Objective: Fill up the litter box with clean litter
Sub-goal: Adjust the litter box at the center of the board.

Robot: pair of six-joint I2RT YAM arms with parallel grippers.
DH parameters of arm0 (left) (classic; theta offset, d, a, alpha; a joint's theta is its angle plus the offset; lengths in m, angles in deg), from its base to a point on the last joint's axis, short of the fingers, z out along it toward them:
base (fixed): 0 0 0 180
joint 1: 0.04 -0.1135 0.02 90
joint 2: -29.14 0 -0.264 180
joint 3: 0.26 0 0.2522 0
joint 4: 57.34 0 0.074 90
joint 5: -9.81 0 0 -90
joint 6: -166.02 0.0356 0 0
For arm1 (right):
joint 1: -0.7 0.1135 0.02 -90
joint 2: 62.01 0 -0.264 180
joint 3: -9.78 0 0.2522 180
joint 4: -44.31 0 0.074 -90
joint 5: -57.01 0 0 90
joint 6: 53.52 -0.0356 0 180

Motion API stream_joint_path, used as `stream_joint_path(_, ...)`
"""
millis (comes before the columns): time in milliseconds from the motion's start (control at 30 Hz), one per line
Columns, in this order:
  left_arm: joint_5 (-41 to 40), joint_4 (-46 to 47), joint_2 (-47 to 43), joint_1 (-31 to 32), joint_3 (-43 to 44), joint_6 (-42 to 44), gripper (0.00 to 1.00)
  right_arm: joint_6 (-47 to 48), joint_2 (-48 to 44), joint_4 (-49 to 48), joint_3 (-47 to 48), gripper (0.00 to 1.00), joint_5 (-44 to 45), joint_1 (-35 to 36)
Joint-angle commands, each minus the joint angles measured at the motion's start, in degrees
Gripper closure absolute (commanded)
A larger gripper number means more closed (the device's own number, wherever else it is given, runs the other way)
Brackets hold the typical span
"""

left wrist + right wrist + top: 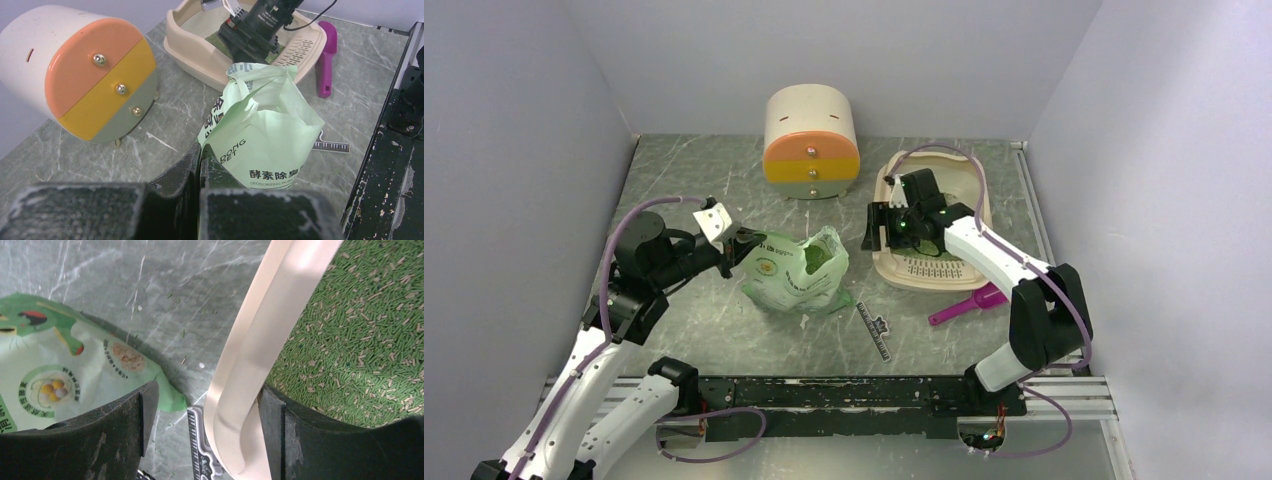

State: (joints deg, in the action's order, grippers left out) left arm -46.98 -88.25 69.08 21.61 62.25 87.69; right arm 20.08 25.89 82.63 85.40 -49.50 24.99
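The beige litter box [976, 192] lies at the right of the table, with clean litter [360, 330], green granules, spread over its floor. My right gripper [886, 232] stands open astride the box's left rim [260, 340]. One finger is inside against the wall; the other is outside, with a gap to the rim. My left gripper [200, 155] is shut on the edge of the green printed bag [265, 135], which stands open-topped at mid-table [799, 270].
A round beige-and-orange drawer unit [812, 140] stands at the back. A magenta scoop [969, 303] lies just in front of the box. A black ruler-like strip [874, 332] lies between the bag and the scoop. Walls close in on three sides.
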Motion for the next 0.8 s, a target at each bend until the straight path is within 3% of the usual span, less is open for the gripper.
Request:
stream_joint_path(0, -0.1, 1.6, -0.9, 0.2, 1.3, -0.2, 0.95, 1.5, -0.9, 2.9, 0.2, 0.24, 0.6, 3.8)
stream_joint_path(167, -0.2, 1.7, -0.6, 0.2, 1.2, -0.2, 0.95, -5.2, -7.2, 6.3, 3.9, 0.12, 20.5, 3.9)
stream_joint_path(267, -0.5, 2.1, -0.5, 0.2, 0.9, -0.3, 0.95, -14.6, -13.1, 9.8, 5.1, 0.03, 37.4, 3.7)
stream_joint_path(367, -0.6, 3.2, -0.4, 0.2, 0.0, -0.6, 0.95, -25.7, -20.6, 14.5, 2.3, 0.00, 48.9, 3.4)
stream_joint_path(567, 0.0, 3.8, -0.6, 0.2, -1.1, -0.6, 0.95, -41.9, -36.8, 22.3, -11.9, 0.00, 50.3, 3.2)
stream_joint_path(767, -1.1, 3.5, -1.3, 0.2, -1.3, -0.4, 0.95, -54.8, -44.7, 28.3, -21.7, 0.03, 45.9, 3.2)
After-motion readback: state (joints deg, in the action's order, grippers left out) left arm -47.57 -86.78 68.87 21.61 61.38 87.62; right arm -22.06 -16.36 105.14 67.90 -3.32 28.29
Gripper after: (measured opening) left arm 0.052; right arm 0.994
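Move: The right hand's open fingers straddle the litter box's left wall; the box's middle is about 10 cm to the right and 2 cm ahead, some 5 cm lower. The box's front-right corner lies roughly 19 cm right and 8 cm back, the purple scoop beside it about 18 cm right, 11 cm back. The litter bag stands some 15 cm left and 8 cm back. From the left hand, the box's middle lies about 32 cm right and 10 cm ahead, well below. The litter box's left wall, still straddled by the right gripper, gets a last nudge of about 1 cm left and back from the inner finger. The fingers then spread fully and come free upward, arching about 12 cm high over the box, right and back towards its front-right corner, turning some 60 degrees clockwise, then sinking about 7 cm. ##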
